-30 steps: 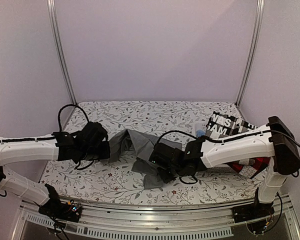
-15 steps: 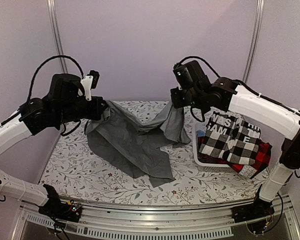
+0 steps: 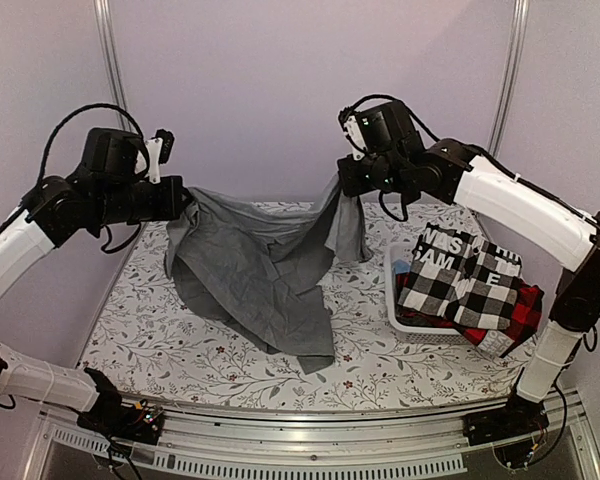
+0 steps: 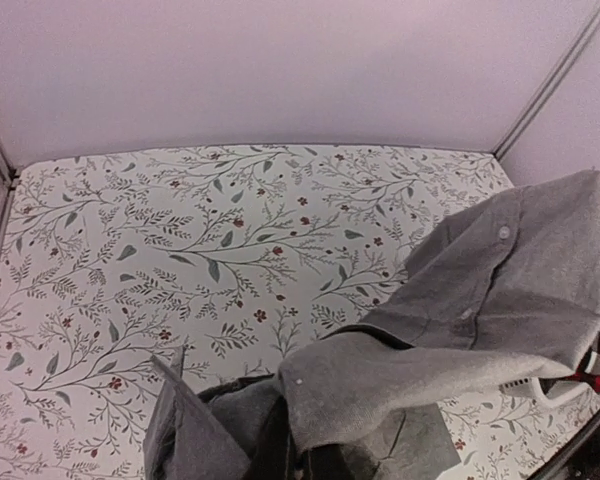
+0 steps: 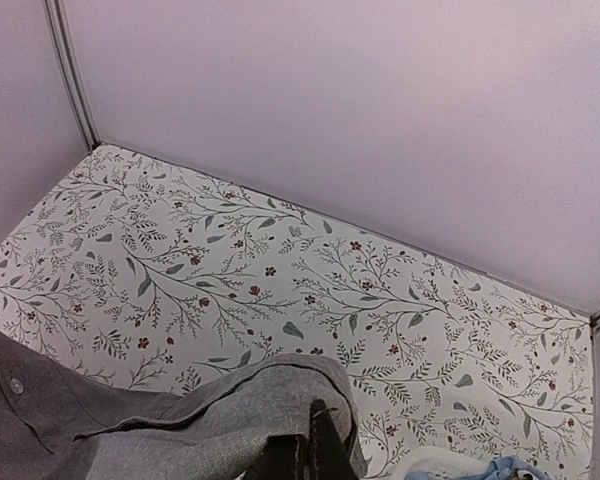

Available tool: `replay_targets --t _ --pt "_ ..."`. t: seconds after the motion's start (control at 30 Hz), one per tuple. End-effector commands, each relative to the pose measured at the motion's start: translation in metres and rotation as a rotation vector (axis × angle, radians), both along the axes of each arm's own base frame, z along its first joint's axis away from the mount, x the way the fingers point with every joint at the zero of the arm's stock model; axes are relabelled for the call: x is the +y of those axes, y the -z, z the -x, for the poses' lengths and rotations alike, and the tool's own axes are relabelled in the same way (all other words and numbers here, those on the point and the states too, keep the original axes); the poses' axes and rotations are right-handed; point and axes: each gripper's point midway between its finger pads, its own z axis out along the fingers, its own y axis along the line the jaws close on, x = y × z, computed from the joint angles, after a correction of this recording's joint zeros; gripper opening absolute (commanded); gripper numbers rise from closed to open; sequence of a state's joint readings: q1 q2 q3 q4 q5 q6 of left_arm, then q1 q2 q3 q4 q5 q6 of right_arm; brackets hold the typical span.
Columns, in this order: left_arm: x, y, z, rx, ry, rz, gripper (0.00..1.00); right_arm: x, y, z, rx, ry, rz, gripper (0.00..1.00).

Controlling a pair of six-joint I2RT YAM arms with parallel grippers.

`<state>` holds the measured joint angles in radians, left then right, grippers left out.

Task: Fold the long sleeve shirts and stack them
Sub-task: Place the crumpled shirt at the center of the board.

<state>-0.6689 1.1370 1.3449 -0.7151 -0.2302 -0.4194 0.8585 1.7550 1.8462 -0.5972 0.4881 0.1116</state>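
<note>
A plain grey long sleeve shirt (image 3: 255,270) hangs stretched between both raised arms, its lower part draped on the flowered table (image 3: 160,330). My left gripper (image 3: 183,198) is shut on the shirt's left end, its fingers buried in grey cloth (image 4: 380,370). My right gripper (image 3: 342,188) is shut on the right end, cloth (image 5: 240,425) bunched over its dark fingers (image 5: 325,445). A black-and-white checked shirt (image 3: 465,280) lies over a red-and-black checked one (image 3: 520,315) in the basket at right.
A white basket (image 3: 410,322) stands at the right of the table and holds the checked shirts. Metal frame posts (image 3: 110,70) rise at the back corners against the pale walls. A pale blue cloth (image 5: 500,468) shows at the basket's edge.
Both arms went from low over the table to high above it, lifting the grey shirt and spreading it between them. In the last half second they moved slightly further apart.
</note>
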Motion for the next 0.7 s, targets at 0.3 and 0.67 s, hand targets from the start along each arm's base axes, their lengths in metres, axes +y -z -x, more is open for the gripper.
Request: replay_targets --t 0.3,0.67 --pt "0.030 0.149 -0.159 0.308 -0.074 0.165 0.00 0.007 0.163 -0.018 0.387 -0.041 -0.056 0.75" --pt "0.035 0.177 -0.192 0.343 -0.108 0.118 0.03 -0.025 0.211 0.054 0.546 -0.030 -0.145 0.86"
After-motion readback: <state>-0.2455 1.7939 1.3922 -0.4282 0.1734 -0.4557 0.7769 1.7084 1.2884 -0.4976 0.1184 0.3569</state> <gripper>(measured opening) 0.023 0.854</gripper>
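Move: Out over the board, both hands hold the grey shirt stretched up between them. The board's centre is about 7 cm ahead of the left hand, 25 cm to its right and 33 cm below; from the right hand it is 2 cm back, 10 cm left and 33 cm down. The shirt's low end reaches the board some 20 cm back and 10 cm left of the right hand. The basket of checked shirts sits about 8 cm back, 26 cm right and 25 cm down. Swinging the shirt down onto the board, both hands tip their fingers 25 to 30 degrees further downward. The left sinks about 20 cm while reaching 17 cm forward, still gripping its end. The right drops just over 20 cm, going slightly forward first, opens wide on the way and lets go, then draws back about 10 cm with fingers open. ##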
